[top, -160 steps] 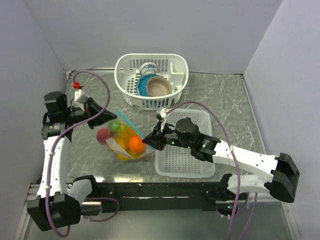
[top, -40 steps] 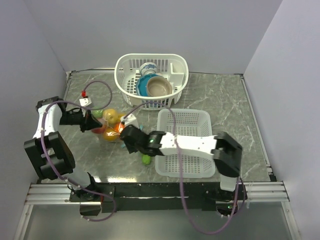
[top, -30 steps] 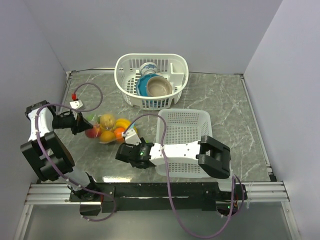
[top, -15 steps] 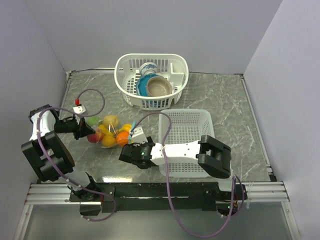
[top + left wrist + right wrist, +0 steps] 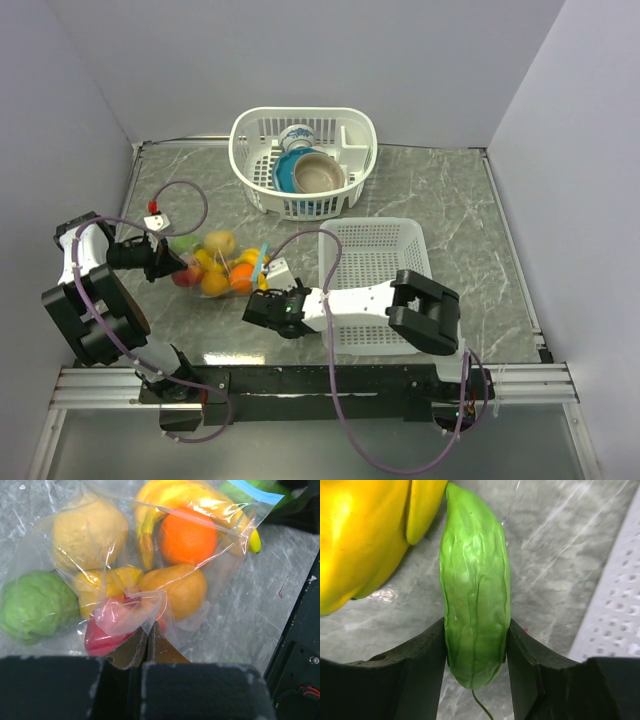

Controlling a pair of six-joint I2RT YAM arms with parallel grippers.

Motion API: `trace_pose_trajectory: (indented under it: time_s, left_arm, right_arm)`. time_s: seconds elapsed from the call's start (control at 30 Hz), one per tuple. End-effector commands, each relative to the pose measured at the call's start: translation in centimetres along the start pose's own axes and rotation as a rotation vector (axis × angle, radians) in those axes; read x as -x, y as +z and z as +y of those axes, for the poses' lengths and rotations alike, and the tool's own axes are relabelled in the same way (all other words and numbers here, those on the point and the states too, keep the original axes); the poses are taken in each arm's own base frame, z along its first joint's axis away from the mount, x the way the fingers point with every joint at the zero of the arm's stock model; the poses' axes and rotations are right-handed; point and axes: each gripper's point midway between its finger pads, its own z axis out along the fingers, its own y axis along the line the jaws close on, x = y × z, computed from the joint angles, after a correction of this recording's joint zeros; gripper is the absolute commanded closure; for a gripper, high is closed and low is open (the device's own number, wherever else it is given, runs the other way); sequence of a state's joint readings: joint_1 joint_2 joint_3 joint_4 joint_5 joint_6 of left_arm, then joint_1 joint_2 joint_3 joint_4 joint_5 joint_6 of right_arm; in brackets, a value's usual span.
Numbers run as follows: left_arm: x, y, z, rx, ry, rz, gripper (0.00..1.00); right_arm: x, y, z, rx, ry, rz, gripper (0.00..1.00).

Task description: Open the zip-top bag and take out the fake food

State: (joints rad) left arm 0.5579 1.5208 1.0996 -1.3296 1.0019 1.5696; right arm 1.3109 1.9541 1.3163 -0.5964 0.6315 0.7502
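The clear zip-top bag [image 5: 218, 266] lies on the table with its teal zip strip [image 5: 260, 494] toward the right arm. My left gripper [image 5: 147, 636] is shut on the bag's bottom corner, pinching the plastic. Inside the bag are fake food pieces: an orange [image 5: 186, 537], a banana [image 5: 180, 497], a green lump [image 5: 35, 605] and a red piece [image 5: 102, 637]. My right gripper [image 5: 476, 640] sits low by the bag's mouth. Both its fingers [image 5: 425, 652] press the sides of a long green fake food piece [image 5: 475, 600] lying on the table beside the banana [image 5: 365, 535].
A round white basket [image 5: 250, 130] with bowls and a cup stands at the back. A rectangular white basket [image 5: 375, 270] sits right of the bag, its edge close to my right gripper [image 5: 272, 306]. Walls close in the left, back and right sides.
The right gripper's jaws have narrowed onto the long green piece. The left gripper still holds the bag corner and has shifted slightly, with the bag settling a little toward the left.
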Motion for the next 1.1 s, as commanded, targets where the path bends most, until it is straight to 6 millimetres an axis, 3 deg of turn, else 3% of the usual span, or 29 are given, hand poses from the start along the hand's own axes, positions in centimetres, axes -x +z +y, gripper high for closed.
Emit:
trace_pose_trajectory:
  time_s: [0.0,0.07,0.27,0.4,0.43,0.47,0.53,0.6,0.63,0.67,0.77,0.9,1.07]
  left_arm:
    - [-0.3,-0.1,-1.1,-0.019,0.006,0.012,0.99]
    - [-0.5,0.0,-1.3,-0.022,0.001,0.012,0.99]
    - [1.1,-0.5,-1.5,0.008,0.006,-0.023,0.99]
    - [3.5,-0.8,-2.1,0.037,0.039,-0.083,0.99]
    - [3.8,-0.8,-2.3,0.036,0.047,-0.09,0.99]
    - [4.1,-0.7,-2.5,0.033,0.063,-0.09,0.99]
    - [4.1,-0.5,-2.6,0.028,0.072,-0.089,0.99]
    - [3.7,-0.3,-2.4,0.015,0.055,-0.081,0.99]
    - [3.5,-0.3,-2.3,0.011,0.046,-0.077,0.99]
    - [3.1,-0.1,-2.0,0.002,0.028,-0.067,0.99]
    - [2.2,0.1,-1.8,-0.014,0.009,-0.042,0.99]
    - [1.2,0.2,-2.0,-0.023,0.01,-0.015,0.99]
    - [0.7,0.0,-1.8,-0.018,0.017,0.003,0.99]
  right_arm:
    - [9.1,-6.3,-1.7,0.058,0.138,-0.237,1.0]
    - [11.4,-8.5,-3.6,0.068,0.191,-0.292,0.98]
    - [11.0,-8.9,-11.4,0.001,0.381,-0.317,0.99]
    - [4.8,-5.1,-16.4,-0.164,0.448,-0.178,0.99]
    - [3.7,-4.5,-16.7,-0.17,0.448,-0.138,0.9]
    - [2.3,-3.6,-17.1,-0.194,0.432,-0.102,0.64]
    - [2.3,-3.4,-16.8,-0.19,0.399,-0.1,0.36]
    - [4.3,-4.9,-14.9,-0.133,0.354,-0.157,0.29]
    - [5.5,-5.7,-14.3,-0.117,0.343,-0.193,0.18]
    - [7.8,-7.0,-13.5,-0.093,0.353,-0.246,0.13]
    - [11.4,-9.0,-10.1,-0.01,0.311,-0.307,0.08]
    - [13.8,-9.1,-5.7,0.058,0.212,-0.343,0.08]
    - [12.7,-5.7,-0.8,0.111,0.096,-0.269,0.08]
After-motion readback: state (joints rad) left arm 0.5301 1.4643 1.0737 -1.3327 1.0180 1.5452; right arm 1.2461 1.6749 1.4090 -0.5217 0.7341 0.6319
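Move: The right hand already grips the green pepper just above the table; the white tray's middle lies about 18 cm to its right and 4 cm ahead, roughly level in height. The banana at the bag's mouth is some 6 cm ahead and 6 cm left, the orange 6 cm ahead and 11 cm left. From the left hand, still pinching the bag's closed end, the tray is about 44 cm right, 4 cm back and 7 cm below. Right hand arcs the green pepper about 15 cm right over the tray, lets go, then returns left, high. ##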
